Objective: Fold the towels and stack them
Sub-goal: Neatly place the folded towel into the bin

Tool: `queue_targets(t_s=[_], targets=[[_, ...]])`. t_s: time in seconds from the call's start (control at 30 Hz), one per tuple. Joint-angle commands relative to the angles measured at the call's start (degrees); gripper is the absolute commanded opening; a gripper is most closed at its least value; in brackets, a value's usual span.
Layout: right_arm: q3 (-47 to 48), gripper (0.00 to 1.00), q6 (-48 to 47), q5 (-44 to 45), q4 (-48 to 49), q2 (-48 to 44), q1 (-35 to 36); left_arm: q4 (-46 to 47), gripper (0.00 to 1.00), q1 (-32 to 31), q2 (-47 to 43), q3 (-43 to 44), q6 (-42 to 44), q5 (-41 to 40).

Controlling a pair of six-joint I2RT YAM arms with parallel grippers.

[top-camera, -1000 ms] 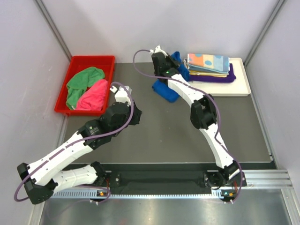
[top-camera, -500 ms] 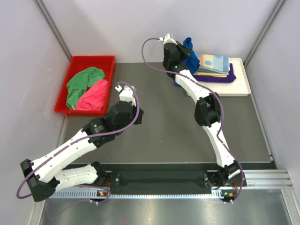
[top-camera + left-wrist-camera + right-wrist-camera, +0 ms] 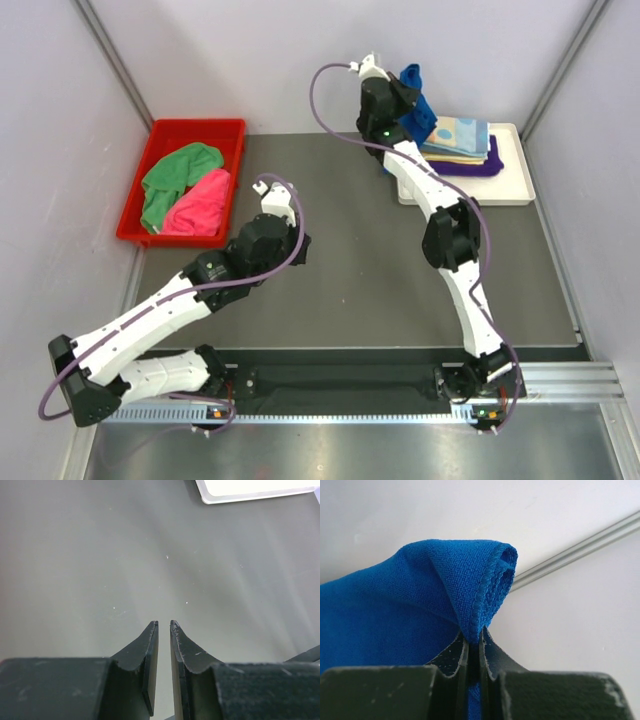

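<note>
My right gripper [image 3: 402, 92] is raised high at the back of the table, shut on a royal blue towel [image 3: 416, 102]. The towel hangs bunched just left of the folded stack [image 3: 455, 136] on the white tray [image 3: 512, 190]. In the right wrist view the blue towel [image 3: 420, 590] has a folded hem pinched between my right gripper's [image 3: 474, 639] tips. The stack has an orange and light blue dotted towel on top and a purple towel [image 3: 472, 168] at the bottom. My left gripper [image 3: 272, 190] hovers over bare table, its jaws [image 3: 163, 624] a narrow gap apart and empty.
A red bin [image 3: 160, 128] at the back left holds a green towel [image 3: 175, 172] and a pink towel [image 3: 200, 205], both crumpled. A corner of the white tray [image 3: 250, 490] shows at the top of the left wrist view. Grey walls close in the back and sides.
My right gripper has lifted the blue towel off the table and carried it up and rightward toward the stack. The left arm has shifted slightly right and forward.
</note>
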Motion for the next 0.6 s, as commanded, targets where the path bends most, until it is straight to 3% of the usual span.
queue_targets(t_s=[0.0,0.57], targets=[[1.7,0.00,1.5,-0.8,3.1,-8.2,-1.2,3.6,0.20,-0.1,0.2,1.0,0.5,0.7],[0.4,0.00,11.9,-5.9,-4.1,-9.2,-6.4,4.3,0.20,-0.1,2.3,1.7,0.8,2.7]])
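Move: The right gripper holds the folded blue towel up over the white bin's left edge. The towel stack it goes to lies about 12 cm to its right, level with it fore and aft, and some 25 cm below. The purple towel at the stack's base is roughly 14 cm right and 2 cm back; the white bin's middle is 18 cm right and 3 cm back. From the left gripper the stack lies about 38 cm ahead and 35 cm right. Keep the right fingers shut on the blue towel's gathered edge and lift it about 6 cm, easing back a little. Carry it some 5 cm to the right as well, across the stack's left side, letting the rise level off and barely begin to sink at the end. Tip the fingertips up and roll the hand's left side up, each by under 10 degrees. ##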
